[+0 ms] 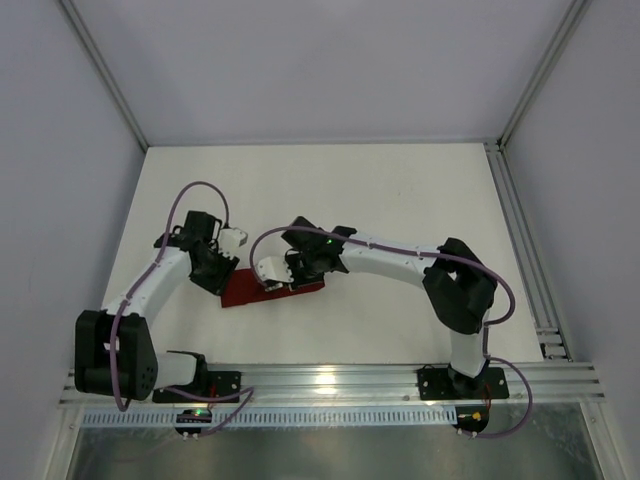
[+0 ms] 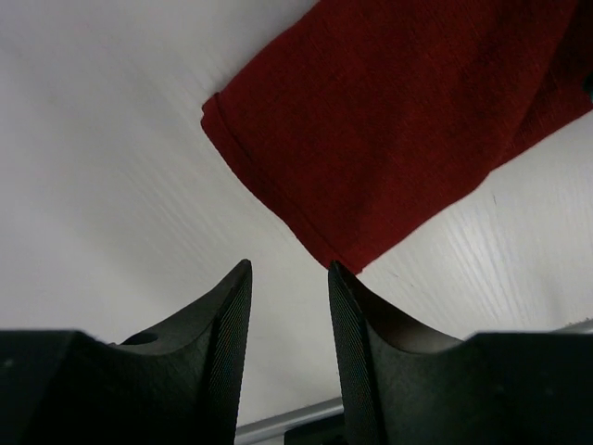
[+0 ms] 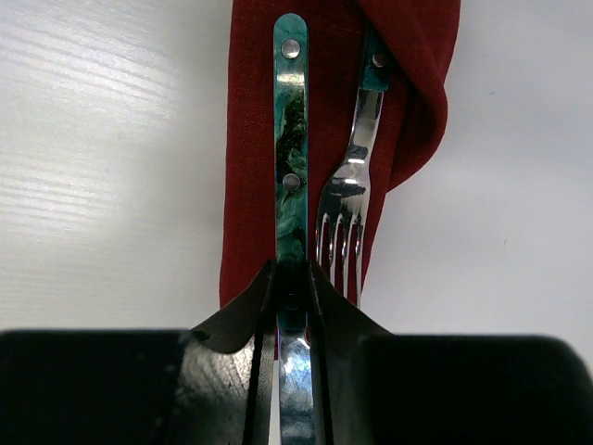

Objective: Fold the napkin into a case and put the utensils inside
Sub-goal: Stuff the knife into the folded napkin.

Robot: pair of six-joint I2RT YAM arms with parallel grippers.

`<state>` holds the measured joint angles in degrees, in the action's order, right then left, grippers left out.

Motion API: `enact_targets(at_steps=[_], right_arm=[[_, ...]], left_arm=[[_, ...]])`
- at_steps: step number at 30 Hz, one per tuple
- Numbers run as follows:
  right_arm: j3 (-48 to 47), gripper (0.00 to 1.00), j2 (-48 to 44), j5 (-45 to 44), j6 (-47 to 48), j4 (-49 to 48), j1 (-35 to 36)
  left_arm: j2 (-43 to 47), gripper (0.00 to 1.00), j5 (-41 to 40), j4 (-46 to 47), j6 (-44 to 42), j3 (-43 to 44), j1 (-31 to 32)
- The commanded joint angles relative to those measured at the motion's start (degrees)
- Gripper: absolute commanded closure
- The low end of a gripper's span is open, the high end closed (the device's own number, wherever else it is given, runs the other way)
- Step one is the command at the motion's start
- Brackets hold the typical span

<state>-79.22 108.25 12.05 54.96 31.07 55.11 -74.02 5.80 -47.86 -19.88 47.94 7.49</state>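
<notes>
The dark red napkin (image 1: 262, 292) lies folded into a narrow case (image 3: 246, 139) on the white table. In the right wrist view my right gripper (image 3: 293, 273) is shut on the knife (image 3: 290, 139). The knife's teal handle lies lengthwise on top of the cloth. Beside it lies the fork (image 3: 347, 213), tines toward the gripper and handle end tucked under a fold of the case. My left gripper (image 2: 289, 273) is open with nothing between its fingers, just off the corner of the case (image 2: 398, 120), at its left end in the top view.
An aluminium rail (image 1: 330, 378) runs along the near table edge where both arm bases are bolted. Another rail (image 1: 525, 250) borders the right side. Grey enclosure walls surround the white table (image 1: 330, 190).
</notes>
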Motion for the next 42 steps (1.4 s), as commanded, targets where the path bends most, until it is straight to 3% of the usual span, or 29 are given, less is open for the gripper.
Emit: enact_targets(at_steps=[1,6,13,19,42], right_arm=[[-3.7,0.96,1.3,-0.6,-3.0,1.5,0.0],[-5.7,0.96,3.2,-0.6,-4.3,1.4,0.3],[-11.4,0.96,9.1,-4.1,-5.3,2.4,2.4],[-15.0,0.96,12.3,-5.1,-8.0,1.9,4.5],[-17.6,0.96,16.9,1.4,-19.3,-14.1,6.9]], left_arm=[[-2.5,0.60,-2.2,6.6,-1.0,-0.1,-0.2],[-6.0,0.66,-1.1,8.2,-0.9,-0.7,-0.2],[-8.8,0.87,0.7,9.6,-0.9,-0.9,-0.2],[-8.9,0.98,3.8,10.4,-1.6,-2.5,-0.2],[-3.2,0.98,7.0,10.7,-2.7,-4.6,-0.2]])
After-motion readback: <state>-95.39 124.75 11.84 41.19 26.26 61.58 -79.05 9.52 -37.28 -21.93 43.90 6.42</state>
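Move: The right hand holds the knife, handle leading left; the mouth of the napkin's folded pocket lies about 10 cm to its left, level or 1 cm farther out, and some 4 cm lower. The fork lies on the napkin, its middle about 3 cm farther out and 8 cm left of the right hand, also 4 cm below. For the open left hand, the napkin's left end lies roughly 2 cm ahead, 1 cm right and 4 cm below. Keeping its grip on the knife just by the handle's blade end, the right hand slides it handle-first to the left, about 10 cm, in under the napkin's upper layer, sinking some 3 cm in the first half and easing slightly forward, then back. Meanwhile the left hand drops about 4 cm and edges forward onto the napkin's left end, shuts its fingers on the cloth edge there, then rises about 1 cm and stays shut as the knife comes towards it. ##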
